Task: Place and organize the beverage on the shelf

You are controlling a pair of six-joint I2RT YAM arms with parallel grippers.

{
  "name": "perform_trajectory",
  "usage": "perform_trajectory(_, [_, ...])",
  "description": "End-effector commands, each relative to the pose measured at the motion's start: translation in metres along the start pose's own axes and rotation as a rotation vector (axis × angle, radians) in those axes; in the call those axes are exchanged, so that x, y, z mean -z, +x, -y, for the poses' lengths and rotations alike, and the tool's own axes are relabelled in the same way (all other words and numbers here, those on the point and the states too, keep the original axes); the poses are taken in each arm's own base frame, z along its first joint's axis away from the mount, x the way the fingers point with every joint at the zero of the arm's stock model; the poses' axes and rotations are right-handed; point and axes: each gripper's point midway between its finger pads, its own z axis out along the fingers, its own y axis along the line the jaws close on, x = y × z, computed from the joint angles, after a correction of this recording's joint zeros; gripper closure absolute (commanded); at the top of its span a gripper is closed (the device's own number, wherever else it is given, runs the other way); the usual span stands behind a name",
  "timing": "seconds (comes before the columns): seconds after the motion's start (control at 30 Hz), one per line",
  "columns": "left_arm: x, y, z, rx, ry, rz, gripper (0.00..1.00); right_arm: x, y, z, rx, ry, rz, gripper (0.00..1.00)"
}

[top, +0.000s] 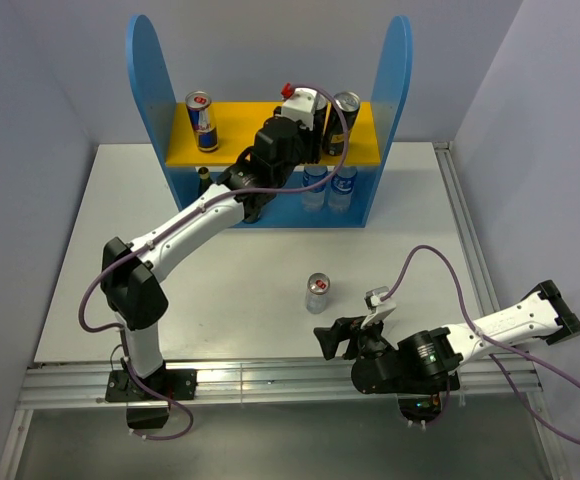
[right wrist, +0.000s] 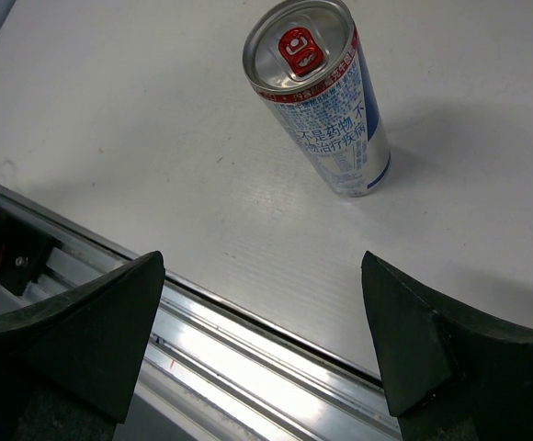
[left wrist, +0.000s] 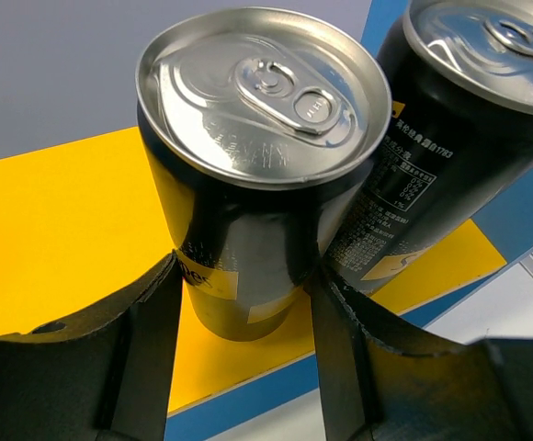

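Note:
The shelf (top: 140, 90) stands at the back with blue side panels and a yellow upper board (left wrist: 46, 230). My left gripper (top: 310, 125) (left wrist: 243, 271) is shut on a tall dark can (left wrist: 257, 184) that stands on the board. A second dark can (top: 345, 110) (left wrist: 469, 129) is right beside it. A blue-silver slim can (top: 201, 118) stands at the board's left end. A silver slim can (top: 317, 292) (right wrist: 322, 101) stands on the table. My right gripper (top: 335, 338) (right wrist: 262, 266) is open and empty, just near of that can.
On the lower level stand two small bottles with blue-and-white tops (top: 328, 187), and a small dark bottle top (top: 205, 178) shows at its left. The table's metal front rail (right wrist: 248, 349) runs under my right gripper. Grey walls close in both sides.

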Motion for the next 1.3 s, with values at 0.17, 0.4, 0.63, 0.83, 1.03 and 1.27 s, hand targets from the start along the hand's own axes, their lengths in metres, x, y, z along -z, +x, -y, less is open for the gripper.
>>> perform_trajectory(0.17, [0.004, -0.037, 0.011, 0.07, 0.051, 0.085, 0.89, 0.001, -0.012, -0.006, -0.047, -0.008, 0.042, 0.06])
perform_trajectory(0.4, [0.015, -0.035, -0.002, 0.057, 0.006, 0.087, 0.31, 0.001, -0.012, -0.006, -0.045, -0.01, 0.043, 0.05])
perform_trajectory(0.63, [0.021, -0.04, -0.009, 0.051, -0.015, 0.112, 0.01, 0.001, -0.011, -0.007, -0.039, -0.005, 0.041, 0.06])
perform_trajectory(0.83, [0.044, -0.051, -0.021, 0.06, -0.04, 0.122, 0.01, 0.0, -0.011, -0.007, -0.032, -0.001, 0.042, 0.05])
perform_trajectory(1.03, [0.075, -0.035, -0.035, 0.069, -0.063, 0.062, 0.01, 0.0, -0.01, -0.008, -0.027, 0.003, 0.039, 0.05])
perform_trajectory(1.27, [0.144, 0.015, -0.036, 0.053, -0.134, -0.044, 0.01, 0.0, -0.011, -0.008, -0.025, 0.011, 0.041, 0.05])
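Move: I have the black can between my left fingers, upright at its place on the yellow upper shelf. The other black can stands about 7 cm to its right and 1 cm nearer me; the blue can is some 22 cm to the left, level with it and about 1 cm lower. From my idle right hand, the held can is roughly 36 cm ahead, 4 cm to the left and 24 cm up. I hold my left hand still at the shelf, then spread my fingers wide and let go of the black can. With them open, I ease away from it and speed up, drawing about 8 cm back and 8 cm to the left, clear of the shelf's front, rising a couple of centimetres on the way while the wrist barely turns. ##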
